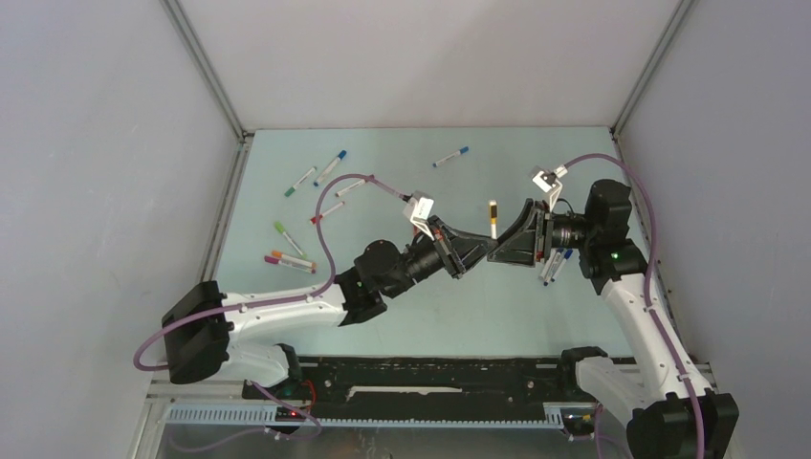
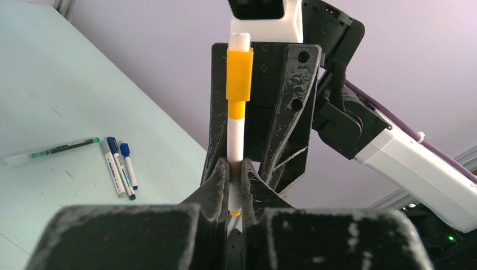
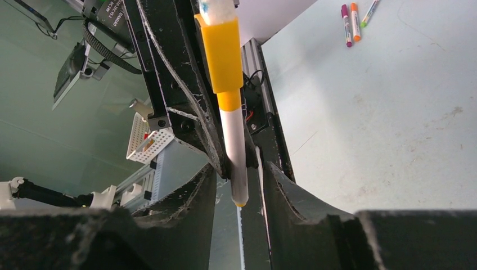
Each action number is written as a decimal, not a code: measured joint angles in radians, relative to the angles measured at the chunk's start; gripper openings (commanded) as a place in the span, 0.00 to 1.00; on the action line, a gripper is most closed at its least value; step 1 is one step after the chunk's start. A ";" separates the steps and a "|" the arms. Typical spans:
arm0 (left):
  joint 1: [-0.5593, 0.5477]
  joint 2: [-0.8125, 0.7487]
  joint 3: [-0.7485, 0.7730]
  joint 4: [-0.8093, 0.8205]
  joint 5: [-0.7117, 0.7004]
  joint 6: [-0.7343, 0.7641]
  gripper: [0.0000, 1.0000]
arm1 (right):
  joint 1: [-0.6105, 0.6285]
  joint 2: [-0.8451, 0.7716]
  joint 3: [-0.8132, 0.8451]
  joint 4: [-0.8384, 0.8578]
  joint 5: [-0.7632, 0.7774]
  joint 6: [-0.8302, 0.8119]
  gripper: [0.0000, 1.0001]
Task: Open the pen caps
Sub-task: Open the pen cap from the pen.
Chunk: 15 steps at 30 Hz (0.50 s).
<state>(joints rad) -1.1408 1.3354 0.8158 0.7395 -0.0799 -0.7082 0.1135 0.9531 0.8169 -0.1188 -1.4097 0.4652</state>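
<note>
A white pen with a yellow pen cap is held level in mid-air between the two arms. My left gripper is shut on the tail end of its barrel. In the top view the capped pen points to the back from the spot where the left gripper and right gripper meet. In the right wrist view the yellow cap is on, and my right gripper stands open round the barrel's tail end, with a gap on each side.
Several capped pens lie on the pale green table: a blue one, a green one, an orange and magenta pair, another blue one. Blue pens lie beside the right arm. Grey walls enclose the table.
</note>
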 measured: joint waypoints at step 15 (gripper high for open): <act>-0.003 0.000 0.000 0.022 -0.025 0.000 0.01 | 0.014 0.002 -0.011 0.061 -0.001 0.032 0.00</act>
<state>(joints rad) -1.1442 1.3354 0.8158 0.7612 -0.1051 -0.7086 0.1272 0.9550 0.8062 -0.0574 -1.4105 0.4976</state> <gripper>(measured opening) 0.086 0.059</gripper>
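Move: My left hand already holds the yellow-capped pen upright by its lower barrel, cap up, so the pen's middle is about 4 cm above that grip. The barrel also stands between my right hand's half-open pads, the pen's middle some 4 cm above them. On the table some 25 cm below my right hand, the green pen lies about 19 cm ahead and 11 cm right, the blue-capped pens 11 cm ahead and 16 cm right. I shut my right fingers from well under half open and pinch the pen's lower barrel close beside my left fingertips, the right hand staying practically in place. My left hand keeps its own pinch on the barrel and drifts up only about half a centimetre, its wrist barely turning. ##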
